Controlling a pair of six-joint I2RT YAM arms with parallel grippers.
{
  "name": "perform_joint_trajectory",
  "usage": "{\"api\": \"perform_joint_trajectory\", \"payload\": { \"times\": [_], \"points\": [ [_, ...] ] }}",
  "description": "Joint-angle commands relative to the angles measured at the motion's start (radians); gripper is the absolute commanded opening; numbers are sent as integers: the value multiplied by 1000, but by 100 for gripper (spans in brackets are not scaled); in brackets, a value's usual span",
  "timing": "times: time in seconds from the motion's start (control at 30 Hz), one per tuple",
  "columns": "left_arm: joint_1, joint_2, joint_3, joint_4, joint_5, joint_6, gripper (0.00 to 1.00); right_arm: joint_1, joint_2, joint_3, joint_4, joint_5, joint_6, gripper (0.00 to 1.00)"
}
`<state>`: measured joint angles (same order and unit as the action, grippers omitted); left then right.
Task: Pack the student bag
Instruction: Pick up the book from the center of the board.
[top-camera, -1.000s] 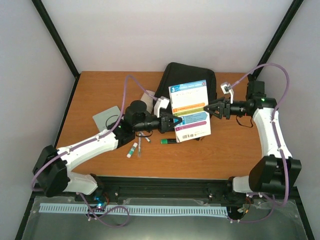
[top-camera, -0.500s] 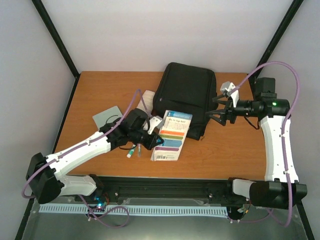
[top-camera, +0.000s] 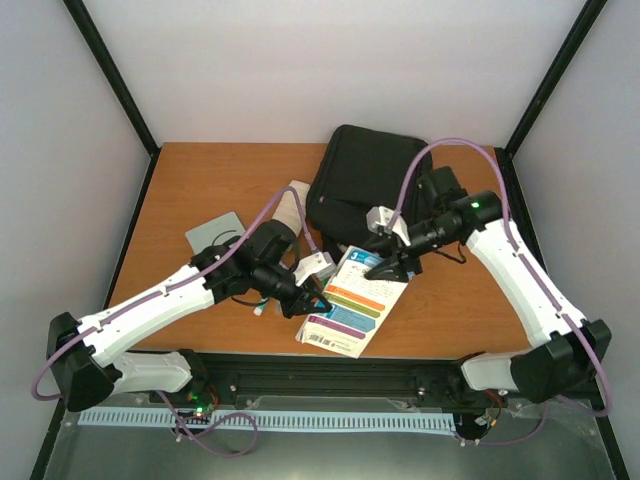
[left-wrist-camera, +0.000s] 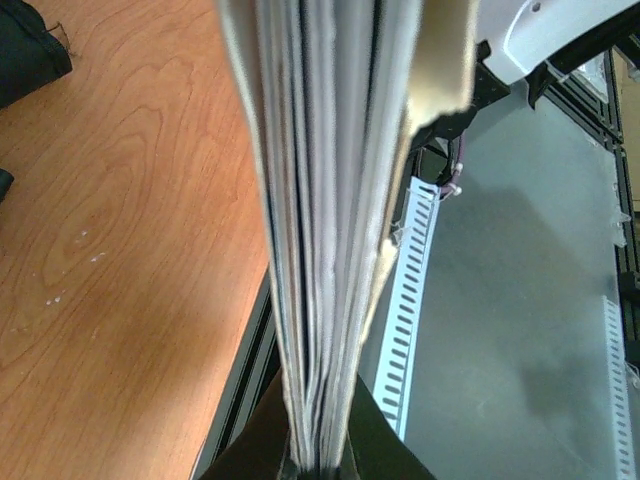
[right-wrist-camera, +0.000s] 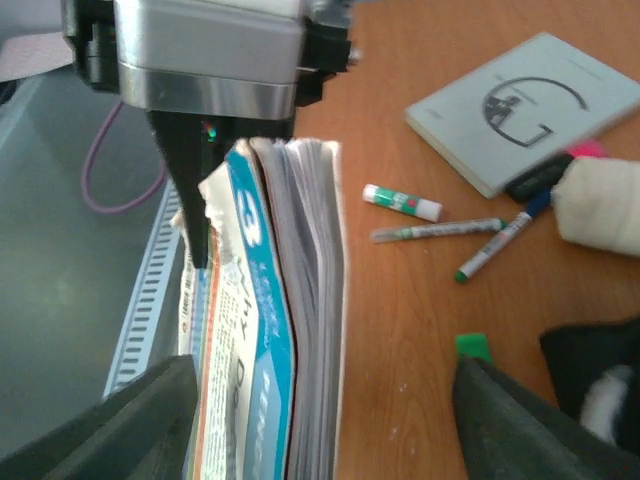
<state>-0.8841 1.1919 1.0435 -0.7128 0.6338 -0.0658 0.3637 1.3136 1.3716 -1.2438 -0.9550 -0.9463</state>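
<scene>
The student bag (top-camera: 370, 185) lies flat at the back of the table, black and zipped. A thick paperback book (top-camera: 352, 300) with a white and blue cover hangs tilted over the table's front. My left gripper (top-camera: 318, 298) is shut on its lower left edge. In the left wrist view the book's pages (left-wrist-camera: 330, 200) rise edge-on from the gripper (left-wrist-camera: 318, 455). My right gripper (top-camera: 392, 265) stands open over the book's top edge. In the right wrist view the book (right-wrist-camera: 280, 330) stands between my wide-apart fingers (right-wrist-camera: 150, 420), nearer the left one.
A grey notebook (top-camera: 215, 235) (right-wrist-camera: 525, 110) lies at the left. Beside it are a white roll (top-camera: 295, 200), a glue stick (right-wrist-camera: 402, 202), pens (right-wrist-camera: 440, 231) and a green marker cap (right-wrist-camera: 472, 346). The table's front rail (top-camera: 330, 365) runs just below the book.
The left arm has brought the book down from upright in front of the bag toward the table's front, tilting it. The right arm swung in from the right to the book's top edge, jaws wider.
</scene>
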Motion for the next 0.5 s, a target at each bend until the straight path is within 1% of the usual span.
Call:
{"api": "perform_joint_trajectory", "payload": {
  "times": [0.0, 0.03, 0.07, 0.1, 0.13, 0.17, 0.2, 0.23, 0.33, 0.47],
  "points": [
    [-10, 2, 58, -2, 15, 49, 1, 53, 81, 26, -81, -36, -51, 52],
    [-10, 6, 63, -1, 10, 50, 1, 52, 103, 43, -125, -59, -79, 32],
    [-10, 11, 65, 2, 6, 54, 1, 53, 122, 61, -164, -74, -101, 15],
    [-10, 17, 68, 6, -1, 58, 1, 53, 135, 74, -191, -82, -110, 5],
    [-10, 26, 70, 7, -5, 62, 3, 53, 140, 81, -206, -84, -114, 3],
    [-10, 35, 74, 6, -6, 66, 12, 54, 139, 86, -208, -86, -115, 3],
    [-10, 44, 77, 5, -12, 68, 28, 52, 130, 90, -201, -88, -110, 3],
    [-10, 51, 73, 8, -19, 69, 33, 48, 121, 92, -193, -91, -107, 3],
    [-10, 49, 51, 20, -18, 73, 35, 37, 112, 123, -189, -102, -100, 3],
    [-10, 8, 21, 26, -35, 67, 31, 6, 120, 166, -209, -120, -111, 3]
  ]
}}
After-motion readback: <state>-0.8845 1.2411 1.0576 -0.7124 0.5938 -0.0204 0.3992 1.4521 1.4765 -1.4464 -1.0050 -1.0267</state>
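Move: The book, already held by the left hand, has its upper edge standing just between the right hand's open fingers. Its middle is some 4 cm to the right hand's left, 7 cm back and 5 cm lower. On the table about 27 cm below the right hand, the green highlighter lies roughly 12 cm ahead and 6 cm left. The black backpack is some 30 cm ahead, 3 cm right and 22 cm below. From the left hand the book's middle is level ahead, about 7 cm right and 1 cm up. Down about 2 cm, edging back and left, the right hand sinks onto the upper part of the book and shuts its wide-open fingers, pinching the page block while its wrist tilts some 10 degrees; it then rises again by about 1.5 cm. The left hand dips about 1.5 cm and eases slightly forward, then opens to about a third, giving up its pinch but staying around the book's left edge. ##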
